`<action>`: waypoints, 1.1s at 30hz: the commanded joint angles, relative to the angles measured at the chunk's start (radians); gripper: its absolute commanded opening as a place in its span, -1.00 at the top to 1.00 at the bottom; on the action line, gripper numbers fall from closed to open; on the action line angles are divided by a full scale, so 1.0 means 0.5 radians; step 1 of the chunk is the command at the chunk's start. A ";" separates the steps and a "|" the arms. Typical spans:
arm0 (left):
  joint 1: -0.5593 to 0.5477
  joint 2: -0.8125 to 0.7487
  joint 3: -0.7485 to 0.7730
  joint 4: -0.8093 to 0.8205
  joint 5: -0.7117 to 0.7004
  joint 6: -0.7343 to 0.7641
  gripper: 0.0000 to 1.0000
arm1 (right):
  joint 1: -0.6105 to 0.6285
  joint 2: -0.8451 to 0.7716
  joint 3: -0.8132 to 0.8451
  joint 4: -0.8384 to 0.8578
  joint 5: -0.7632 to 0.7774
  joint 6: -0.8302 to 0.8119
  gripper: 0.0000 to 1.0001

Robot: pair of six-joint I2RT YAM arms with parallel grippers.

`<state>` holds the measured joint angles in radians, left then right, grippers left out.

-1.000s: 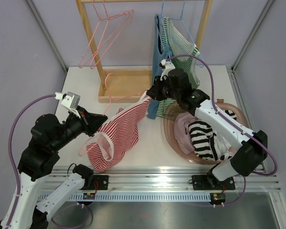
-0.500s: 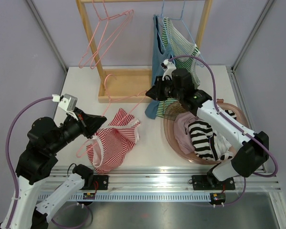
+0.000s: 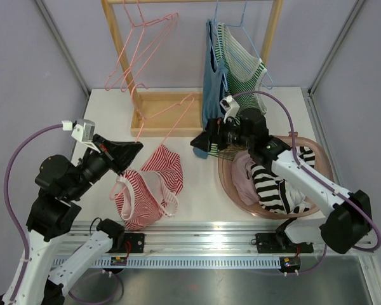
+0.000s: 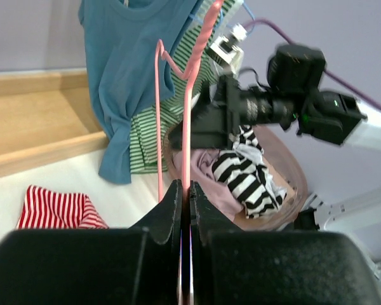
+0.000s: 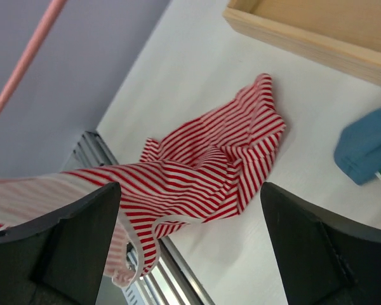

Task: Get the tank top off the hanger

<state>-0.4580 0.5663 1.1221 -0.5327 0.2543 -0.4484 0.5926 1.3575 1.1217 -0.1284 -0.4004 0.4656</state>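
The red-and-white striped tank top [image 3: 153, 184] lies crumpled on the white table; one end rises toward my left gripper [image 3: 128, 152]. That gripper is shut on the thin wire of the pink hanger [image 4: 188, 127], which slants up and away from it toward the rack. In the right wrist view the tank top [image 5: 209, 165] lies below and beyond my right gripper [image 5: 190, 187], whose fingers stand wide open with nothing between them. The right gripper [image 3: 200, 143] hovers just right of the top, apart from it. The hanger [image 5: 26, 60] crosses that view's upper left corner.
A wooden rack with a tray base [image 3: 168, 124] stands at the back. On its rail hang spare pink hangers [image 3: 140, 44], a blue top [image 3: 211, 70] and a green striped top [image 3: 241, 63]. A pink basin [image 3: 225, 184] of clothes sits right.
My right gripper has opened and let go of the tank top, which has dropped onto the table. The left gripper has drawn the hanger up a little.
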 commanded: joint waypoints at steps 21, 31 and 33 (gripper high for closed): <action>-0.333 0.533 -0.673 2.495 -0.741 0.458 1.00 | 0.428 -0.347 -0.200 0.076 -0.071 -0.262 -0.99; -0.333 0.812 -0.266 1.824 -1.177 0.369 1.00 | 0.854 -0.022 -0.225 0.021 0.558 -0.342 -0.99; -0.330 0.895 -0.086 1.610 -1.211 0.351 1.00 | 0.910 0.076 -0.234 0.036 0.687 -0.302 -0.99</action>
<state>-0.6212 0.9852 0.9394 0.4000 -0.2382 -0.2600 1.0008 1.3407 0.9844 -0.0883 -0.2199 0.3283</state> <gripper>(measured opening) 0.037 0.993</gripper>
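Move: The red-striped tank top, sagging just above the table, lies from the right hand about 12 cm back, 16 cm left and some 20 cm down. The brown tub sits roughly 25 cm to that hand's right and 5 cm back. The left hand, holding the pink hanger, has the rack's rod some 32 cm straight ahead and 12 cm higher, the blue top about 31 cm ahead and 17 cm right, and the striped top 2 cm ahead, 2 cm left, 33 cm below. The striped top is left behind as the left hand, still pinching the hanger, carries it about 15 cm forward towards the rack, slightly right, its fingers tipping up and swinging counter-clockwise some 20 degrees. With fingers kept wide open, the right hand backs off and rises, then goes back and left over the top and sinks towards it, ending about 12 cm farther back. ##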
